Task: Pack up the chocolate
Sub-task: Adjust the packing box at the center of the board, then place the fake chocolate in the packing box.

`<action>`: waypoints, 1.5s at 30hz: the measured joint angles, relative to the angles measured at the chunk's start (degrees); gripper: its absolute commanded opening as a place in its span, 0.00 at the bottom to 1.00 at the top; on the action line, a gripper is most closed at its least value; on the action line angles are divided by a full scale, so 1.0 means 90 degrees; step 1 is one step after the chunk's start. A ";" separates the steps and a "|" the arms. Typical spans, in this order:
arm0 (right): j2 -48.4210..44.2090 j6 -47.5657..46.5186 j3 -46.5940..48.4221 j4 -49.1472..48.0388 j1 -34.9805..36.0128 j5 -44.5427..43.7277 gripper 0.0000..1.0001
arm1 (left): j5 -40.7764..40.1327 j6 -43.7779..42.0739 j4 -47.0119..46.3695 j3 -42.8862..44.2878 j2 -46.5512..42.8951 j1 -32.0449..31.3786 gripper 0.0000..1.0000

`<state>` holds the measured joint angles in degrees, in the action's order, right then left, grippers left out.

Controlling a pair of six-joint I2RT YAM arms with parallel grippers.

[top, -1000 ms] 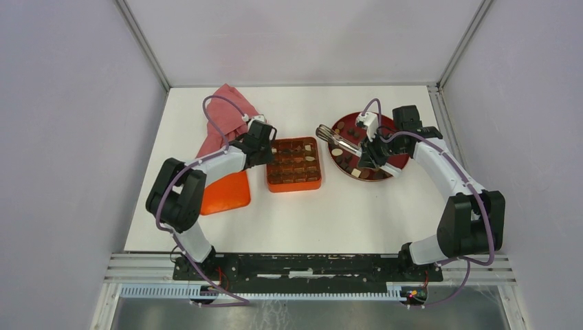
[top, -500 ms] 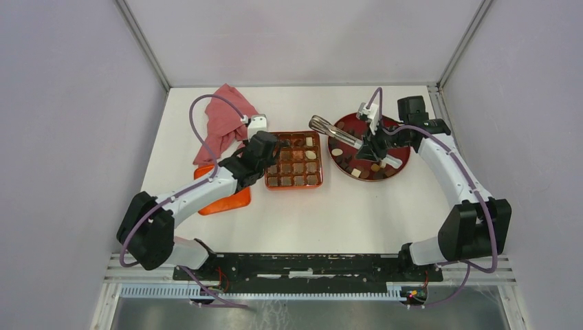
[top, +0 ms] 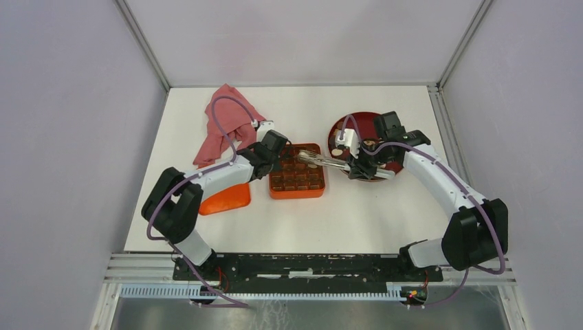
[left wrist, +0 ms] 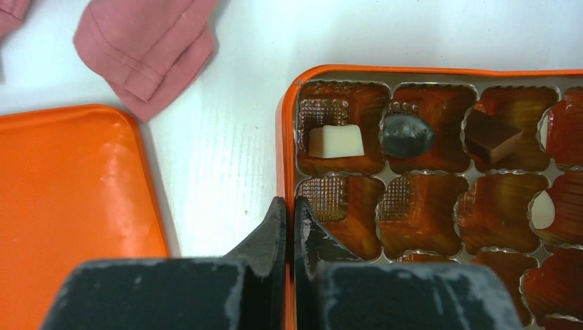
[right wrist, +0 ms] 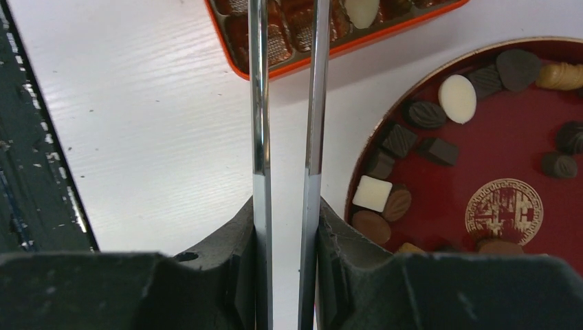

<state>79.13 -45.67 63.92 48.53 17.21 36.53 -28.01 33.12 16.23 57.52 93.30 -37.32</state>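
The orange gridded box [top: 297, 181] sits mid-table with a few chocolates in its cells: a white block [left wrist: 335, 141], a dark round piece [left wrist: 407, 135] and a brown block [left wrist: 491, 135]. My left gripper [left wrist: 289, 206] is shut on the box's left wall [left wrist: 287, 137]; in the top view it [top: 273, 159] is at the box's far left corner. My right gripper [right wrist: 285, 206] is shut on metal tongs [right wrist: 258, 103], whose tips reach over the box [top: 307, 159]. Whether they hold a piece is hidden. Many chocolates, such as a white oval [right wrist: 457, 98], lie on the dark red plate [right wrist: 495, 172].
The orange lid [top: 225, 196] lies left of the box, also in the left wrist view [left wrist: 69, 206]. A pink cloth [top: 223, 127] is bunched at the back left. The plate [top: 364, 118] is right of the box, partly under my right arm.
My right arm swung the tips of the tongs from beside the box to over it. The box has shifted slightly nearer, with my left gripper still at its left edge.
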 measured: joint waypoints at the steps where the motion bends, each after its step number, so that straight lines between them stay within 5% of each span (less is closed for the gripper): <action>1: 0.0044 0.0039 0.0000 -0.0034 0.0022 -0.0143 0.00 | 0.0068 0.0036 0.0029 0.0034 0.0034 0.0024 0.02; 21: 0.1314 0.0755 0.0325 -0.0532 0.0500 -0.1647 0.09 | 0.0697 0.0389 0.0012 0.0163 0.0425 0.0253 0.40; 34: 0.1338 0.0767 0.0350 -0.0483 0.0668 -0.1768 0.30 | 0.0680 0.0391 0.0180 0.0163 -0.0172 0.0253 0.42; 45: 0.1406 0.0787 0.0403 -0.0466 0.0685 -0.1812 0.37 | 0.0680 0.0391 0.0245 0.0163 -0.0724 0.0253 0.42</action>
<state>91.79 -38.59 67.55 44.34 23.38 20.23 -21.89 36.64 18.44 58.98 86.78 -35.05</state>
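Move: The left hand is shut on the left rim of the packing box; the box's middle lies about 7 cm to its right, 3 cm back and 2 cm below. The orange tray is some 14 cm left and 6 cm back, the pink cloth 12 cm left and 12 cm ahead. From the right hand, which holds the tongs, the box's middle is roughly 14 cm left, 4 cm ahead and 12 cm below; the red plate is 11 cm ahead, 6 cm right. Left lowers the box rim about 2 cm, releases, rises; right dips some 5 cm, tilting the tongs into the box. ##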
